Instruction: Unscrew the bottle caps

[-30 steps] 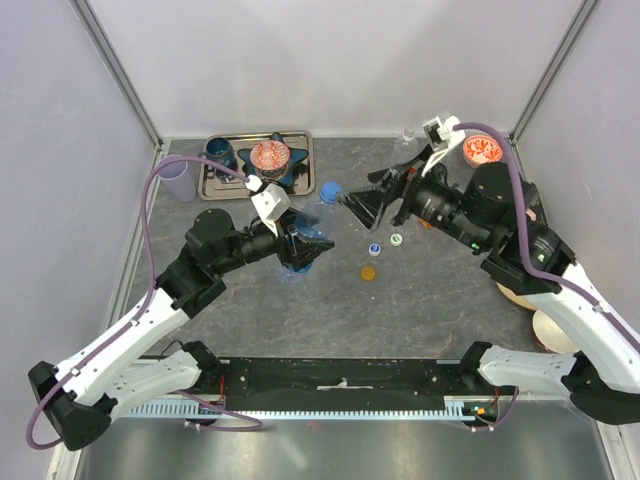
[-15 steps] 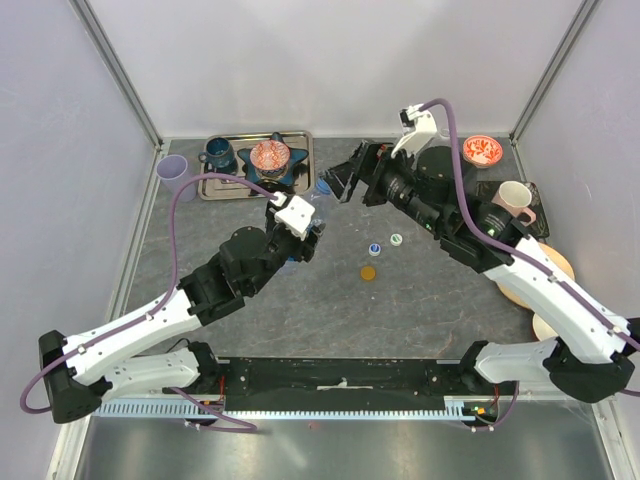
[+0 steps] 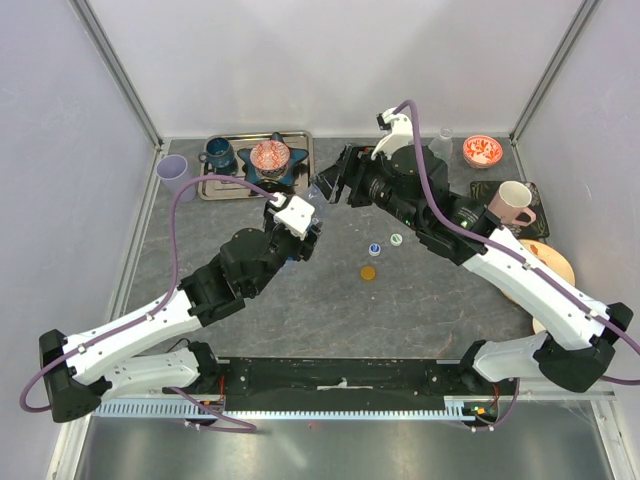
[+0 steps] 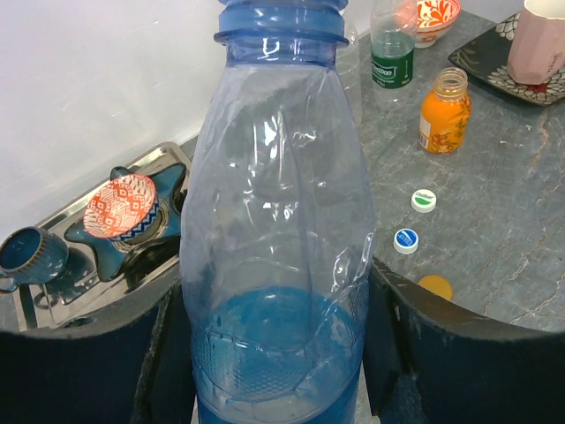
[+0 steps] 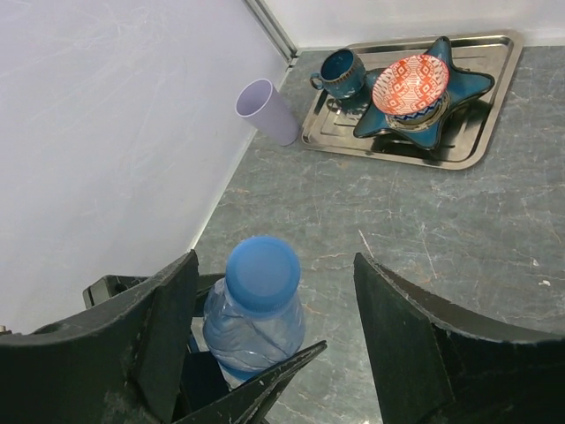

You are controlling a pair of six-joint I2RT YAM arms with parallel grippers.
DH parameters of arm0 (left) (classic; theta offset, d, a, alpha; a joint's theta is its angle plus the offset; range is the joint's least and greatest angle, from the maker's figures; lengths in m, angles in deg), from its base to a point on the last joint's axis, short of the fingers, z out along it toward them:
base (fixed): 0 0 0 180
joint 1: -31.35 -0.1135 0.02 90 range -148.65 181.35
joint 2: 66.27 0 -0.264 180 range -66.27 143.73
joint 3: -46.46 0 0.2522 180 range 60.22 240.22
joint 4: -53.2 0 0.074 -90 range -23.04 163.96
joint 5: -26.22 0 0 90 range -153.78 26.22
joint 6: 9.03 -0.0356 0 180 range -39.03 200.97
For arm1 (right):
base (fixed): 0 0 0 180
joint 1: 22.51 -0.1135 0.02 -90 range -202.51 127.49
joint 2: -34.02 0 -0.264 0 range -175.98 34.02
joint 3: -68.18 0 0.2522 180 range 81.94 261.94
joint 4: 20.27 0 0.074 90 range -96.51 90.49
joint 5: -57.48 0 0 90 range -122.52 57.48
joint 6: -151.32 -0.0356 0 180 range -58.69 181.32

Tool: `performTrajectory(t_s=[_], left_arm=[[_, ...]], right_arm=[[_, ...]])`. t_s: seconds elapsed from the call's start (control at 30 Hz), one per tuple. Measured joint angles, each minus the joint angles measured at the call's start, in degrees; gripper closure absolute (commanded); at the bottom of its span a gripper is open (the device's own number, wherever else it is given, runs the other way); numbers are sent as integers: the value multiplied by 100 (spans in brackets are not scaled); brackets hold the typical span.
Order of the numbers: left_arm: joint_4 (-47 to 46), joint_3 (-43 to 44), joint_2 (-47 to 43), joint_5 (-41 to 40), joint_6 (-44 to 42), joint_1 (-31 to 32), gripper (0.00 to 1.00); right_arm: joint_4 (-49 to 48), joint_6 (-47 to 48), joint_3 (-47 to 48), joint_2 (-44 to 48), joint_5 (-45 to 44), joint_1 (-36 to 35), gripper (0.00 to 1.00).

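Note:
My left gripper (image 4: 278, 353) is shut on the lower body of a clear blue bottle (image 4: 278, 221), holding it upright and tilted off the table. Its blue cap (image 5: 262, 274) is on the neck. My right gripper (image 5: 274, 262) is open, one finger on each side of that cap with gaps on both sides. In the top view the right gripper (image 3: 332, 185) meets the bottle (image 3: 318, 195) above the left gripper (image 3: 303, 238). Three loose caps lie on the table: white with green (image 3: 397, 239), white with blue (image 3: 374, 249) and orange (image 3: 369, 272).
A steel tray (image 3: 225, 190) at the back left holds a star dish, a patterned bowl and a blue mug, with a lilac cup (image 3: 173, 172) beside it. An orange bottle (image 4: 443, 110) and a green-labelled bottle (image 4: 392, 44) stand capless. A pink mug (image 3: 510, 203) sits at the right.
The left arm moved the bottle toward the back. The right gripper swung left and over the blue cap, and its jaws narrowed.

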Motion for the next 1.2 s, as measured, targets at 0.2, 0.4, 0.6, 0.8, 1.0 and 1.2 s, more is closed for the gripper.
performTrajectory(t_s=[0.2, 0.4, 0.6, 0.8, 1.0, 1.2], left_arm=[[2, -37, -7, -4, -4, 0, 68], [2, -61, -26, -4, -4, 4, 68], [26, -79, -44, 0, -4, 7, 68], [9, -138, -109, 46, -4, 13, 69], [57, -245, -295, 608, 22, 0, 71], [181, -140, -570, 2420, 485, -350, 74]], right_arm=[[-79, 0, -2, -22, 9, 0, 33], [-201, -46, -98, -96, 76, 0, 44], [-293, -96, -190, -140, 179, -13, 63], [-448, -122, -348, -57, 179, -35, 94], [-527, 120, -629, 227, 363, -52, 100], [-533, 765, -796, 772, 960, -68, 100]])
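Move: The right hand, still open, has the bottle's blue cap almost between its fingertips: about 1 cm ahead of the hand, 2 cm to its left and 1 cm lower. The left gripper around the bottle is some 12 cm below the right hand, 4 cm left and 1 cm back. On the table roughly 36 cm below lie the loose orange cap, 6 cm ahead and 8 cm right, and the blue-white cap, 13 cm ahead and 10 cm right. From the left hand, the blue cap is about 11 cm up, 2 cm ahead and 2 cm right. The right fingers close on the blue cap and pinch it from both sides, after the hand eases about 1.5 cm left and a little down onto it. The left hand keeps hold of the bottle, nearly still at first; then both hands draw back together some 4 to 5 cm towards the bases, the left also drifting right and turning about 20 degrees clockwise, the right turning some 10 degrees counter-clockwise and tipping up slightly. ##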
